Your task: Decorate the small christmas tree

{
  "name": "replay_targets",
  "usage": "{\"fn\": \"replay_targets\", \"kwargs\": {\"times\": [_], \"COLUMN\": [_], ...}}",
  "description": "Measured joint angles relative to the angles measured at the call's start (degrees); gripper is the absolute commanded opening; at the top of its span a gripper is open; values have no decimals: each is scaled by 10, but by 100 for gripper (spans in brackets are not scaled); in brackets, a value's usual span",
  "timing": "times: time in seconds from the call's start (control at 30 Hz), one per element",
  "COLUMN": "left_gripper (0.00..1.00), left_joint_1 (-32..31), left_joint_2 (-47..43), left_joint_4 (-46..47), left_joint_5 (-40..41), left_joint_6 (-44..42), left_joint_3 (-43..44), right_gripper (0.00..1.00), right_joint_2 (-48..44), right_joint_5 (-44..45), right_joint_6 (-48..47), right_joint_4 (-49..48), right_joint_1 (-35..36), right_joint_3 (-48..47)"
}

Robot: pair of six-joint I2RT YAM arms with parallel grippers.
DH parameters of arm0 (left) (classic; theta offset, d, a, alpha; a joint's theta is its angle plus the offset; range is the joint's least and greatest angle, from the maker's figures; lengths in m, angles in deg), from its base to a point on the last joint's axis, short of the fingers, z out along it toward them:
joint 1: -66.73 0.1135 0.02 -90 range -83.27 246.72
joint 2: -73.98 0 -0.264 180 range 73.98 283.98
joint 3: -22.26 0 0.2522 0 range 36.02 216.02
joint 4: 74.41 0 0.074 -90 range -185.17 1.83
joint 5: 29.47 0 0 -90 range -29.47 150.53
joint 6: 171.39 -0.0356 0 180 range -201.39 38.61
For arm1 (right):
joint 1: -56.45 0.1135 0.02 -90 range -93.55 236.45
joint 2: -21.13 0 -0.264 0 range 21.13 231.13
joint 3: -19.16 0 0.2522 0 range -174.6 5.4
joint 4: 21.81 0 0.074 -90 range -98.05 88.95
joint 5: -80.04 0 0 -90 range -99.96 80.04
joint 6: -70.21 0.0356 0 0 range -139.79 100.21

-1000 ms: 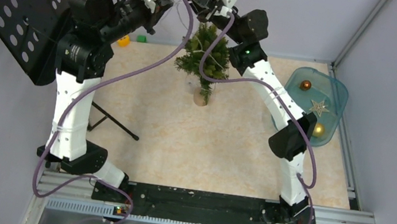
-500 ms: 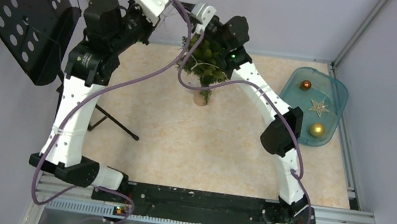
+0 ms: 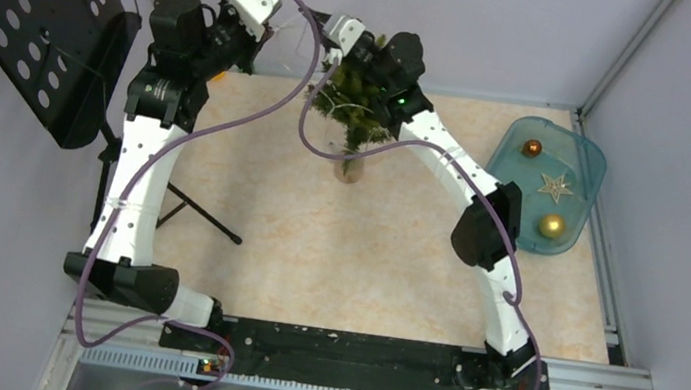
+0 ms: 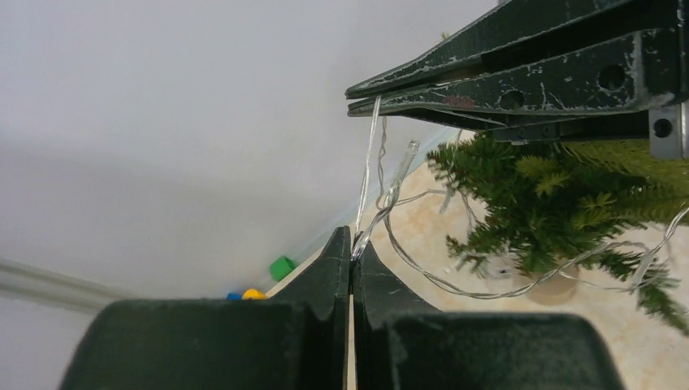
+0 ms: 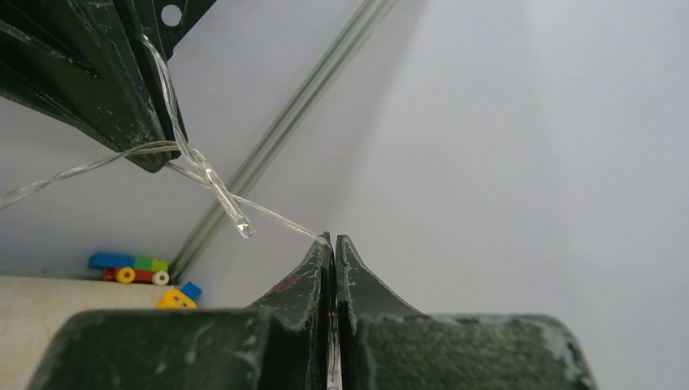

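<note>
The small christmas tree [image 3: 353, 113] stands at the back middle of the table on its pale round base [image 3: 350, 171]. A clear light string [image 4: 455, 284] is draped loosely over its branches [image 4: 552, 203]. My left gripper [image 4: 352, 244] is shut on one strand of that string. My right gripper [image 5: 333, 240] is shut on another strand, with a small clear bulb [image 5: 230, 207] hanging just beyond its tips. Both grippers [image 3: 298, 23] meet tip to tip above and left of the treetop, near the back wall. The right fingers [image 4: 504, 77] cross the top of the left wrist view.
A teal tray [image 3: 589, 156] at the right edge holds a copper ball [image 3: 531, 148], a star [image 3: 554, 187] and a gold ball [image 3: 551, 226]. A black perforated music stand [image 3: 34, 3] fills the left side, its legs [image 3: 202, 219] on the table. Toy bricks [image 5: 130, 268] lie by the back wall.
Both grippers have dropped lower, staying close together. Both stay shut on the light string.
</note>
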Motion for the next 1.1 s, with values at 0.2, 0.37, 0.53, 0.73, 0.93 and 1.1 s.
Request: {"fn": "replay_targets", "kwargs": {"times": [0.2,0.37,0.53,0.73,0.93,1.1], "left_gripper": [0,0,0,0,0,0], "left_joint_1": [5,5,12,28,34,55], "left_joint_2": [12,24,25,29,21,-21], "left_joint_4": [0,-1,-27,-54,-63,-64], "left_joint_5": [-64,-90,-87,-75,-72,-38], "left_joint_6": [20,24,30,62,102,103], "left_joint_3": [0,1,14,36,51,-13], "right_gripper": [0,14,45,53,99,99], "right_joint_2": [-50,-75,-83,-83,-84,-150], "right_joint_5": [-15,-34,-53,-78,-112,29], "right_joint_6": [3,35,94,159,251,348], "right_joint_4": [-2,4,13,24,26,223], "right_joint_1": [-14,-33,-83,-143,-128,-157], "right_joint_3": [75,98,87,31,19,57]}}
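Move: Between the two closed grippers the wire of the light string runs above the Christmas tree, with its middle some 3 cm back and 2 cm left of the right hand, about level with it. That is about 3 cm ahead and 2 cm right of the left hand. The tree stands roughly 11 cm to the right hand's right, level with it fore and aft, its middle about 27 cm lower; from the left hand it is 5 cm ahead, 16 cm right and 26 cm down. Letting go of the wire, the right hand opens fully as it swings about 15 cm to the right, away from the left hand and across above the tree; it rises some 5 cm on the way and eases back briefly, then drops and tips down some 40 degrees. The left hand keeps its pinch on the wire, gives a couple of centimetres to the right, then draws back left and down while tilting slightly downwards. ##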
